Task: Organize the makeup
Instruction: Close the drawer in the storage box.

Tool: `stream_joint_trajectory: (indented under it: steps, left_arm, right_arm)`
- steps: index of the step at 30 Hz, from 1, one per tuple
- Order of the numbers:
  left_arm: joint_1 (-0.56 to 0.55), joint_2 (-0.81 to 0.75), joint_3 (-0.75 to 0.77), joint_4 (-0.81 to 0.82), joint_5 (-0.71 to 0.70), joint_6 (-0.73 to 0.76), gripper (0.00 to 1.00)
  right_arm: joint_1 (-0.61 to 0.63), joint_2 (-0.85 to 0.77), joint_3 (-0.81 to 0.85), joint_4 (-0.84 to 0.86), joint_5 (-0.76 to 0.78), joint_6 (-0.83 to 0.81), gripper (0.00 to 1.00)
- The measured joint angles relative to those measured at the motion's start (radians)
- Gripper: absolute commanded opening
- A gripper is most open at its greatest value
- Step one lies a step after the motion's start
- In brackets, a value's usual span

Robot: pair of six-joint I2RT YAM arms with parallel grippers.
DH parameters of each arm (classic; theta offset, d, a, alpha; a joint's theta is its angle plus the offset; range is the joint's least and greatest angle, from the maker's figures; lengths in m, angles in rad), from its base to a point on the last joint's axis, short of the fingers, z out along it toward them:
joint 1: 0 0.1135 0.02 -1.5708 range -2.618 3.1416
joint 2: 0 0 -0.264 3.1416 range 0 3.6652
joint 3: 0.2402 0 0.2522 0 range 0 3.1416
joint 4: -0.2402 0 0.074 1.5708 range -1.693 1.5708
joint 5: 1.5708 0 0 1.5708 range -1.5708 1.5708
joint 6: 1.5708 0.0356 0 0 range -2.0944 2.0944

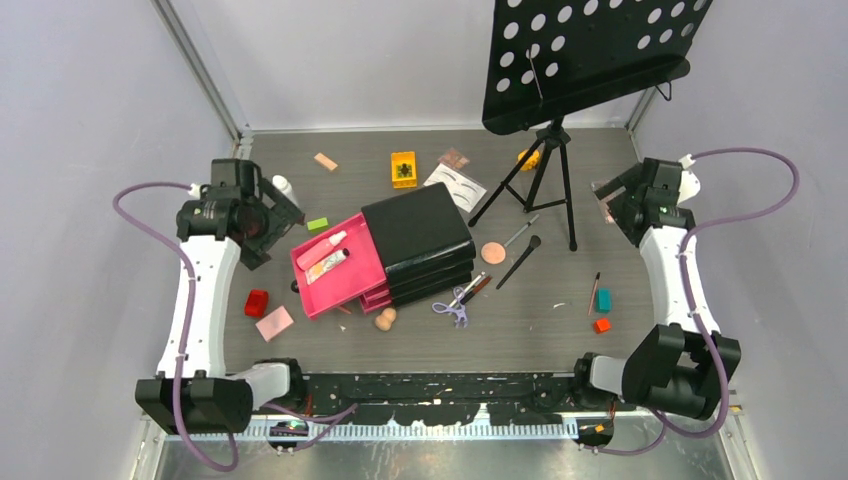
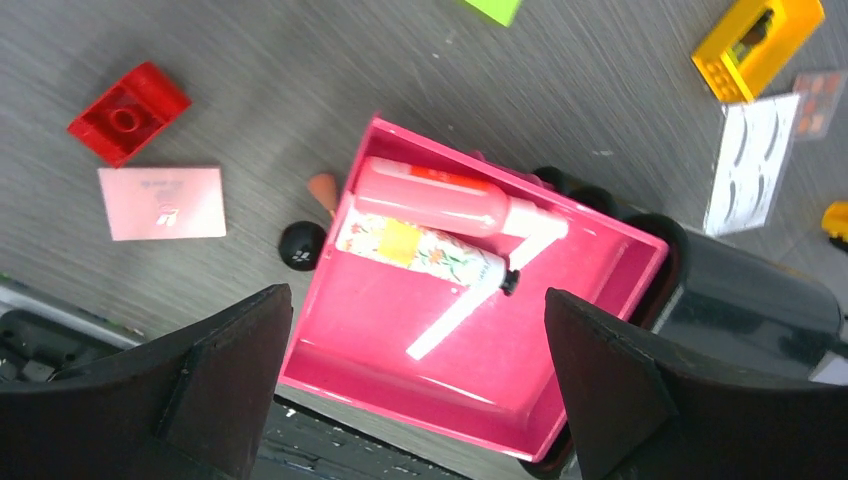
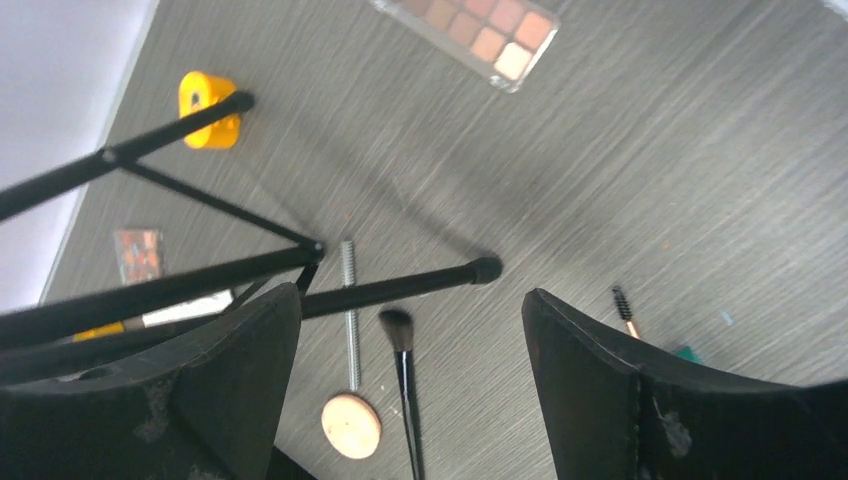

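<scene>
The makeup lies scattered on the grey table. A pink bottle point(image 2: 440, 195) and a white floral tube lie in the pulled-out pink drawer point(image 2: 400, 400) of the black chest point(image 1: 420, 235). My left gripper point(image 2: 416, 295) hangs open above that drawer and holds nothing. My right gripper point(image 3: 412, 295) is open and empty at the back right, above a brown palette, right of a black brush point(image 3: 403, 370) and a round peach puff point(image 3: 351, 425). Lilac scissors point(image 1: 452, 308) and peach sponges point(image 1: 385, 320) lie in front of the chest.
The black music stand point(image 1: 585, 60) spreads its tripod legs point(image 3: 390, 290) right of the chest. A red block point(image 2: 128, 112) and pink card point(image 2: 162, 203) lie at front left. A yellow block point(image 1: 403, 169) and eyebrow card point(image 1: 455, 187) sit behind the chest, teal and orange blocks point(image 1: 602, 310) at front right.
</scene>
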Motion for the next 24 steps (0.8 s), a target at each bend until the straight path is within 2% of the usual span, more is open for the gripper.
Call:
stream_joint_trajectory:
  steps: [4,10,17,24]
  left_arm:
    - [0.079,-0.011,-0.046,0.004,0.026,-0.004,0.99]
    - [0.088,-0.012,-0.097,0.015,0.044,0.001,0.99]
    - [0.100,-0.032,-0.180,0.041,0.062,0.006,0.99]
    - [0.105,-0.060,-0.244,0.082,0.074,0.024,0.99]
  right_arm:
    - [0.070,-0.027,-0.007,0.017,-0.007,-0.022,0.86]
    - [0.163,-0.093,-0.045,0.037,-0.041,-0.064,0.86]
    - [0.169,-0.191,-0.116,0.042,-0.118,-0.096,0.87]
    - [0.190,-0.200,-0.159,0.043,-0.218,-0.113,0.87]
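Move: The open pink drawer has its middle some 10 cm right of the left hand, 1 cm ahead and 15 cm below; the black ball lies 3 cm left of that hand, level with it, 21 cm down, the red block 13 cm left and 4 cm back. For the right hand, the storage box is about 46 cm left, 3 cm back and 11 cm down; the tripod's foot stands 6 cm left, 3 cm ahead, the brush 20 cm left, 1 cm back, both 17 cm down. The drawer, still pulled out, is neared from above by the wide-open left hand, which sinks about 6 cm and draws back slightly, without touching it. The open right hand swings some 10 cm left towards the storage box, first rising slightly and then easing back and down, turning about 25 degrees counter-clockwise as it goes over the tripod's foot. ##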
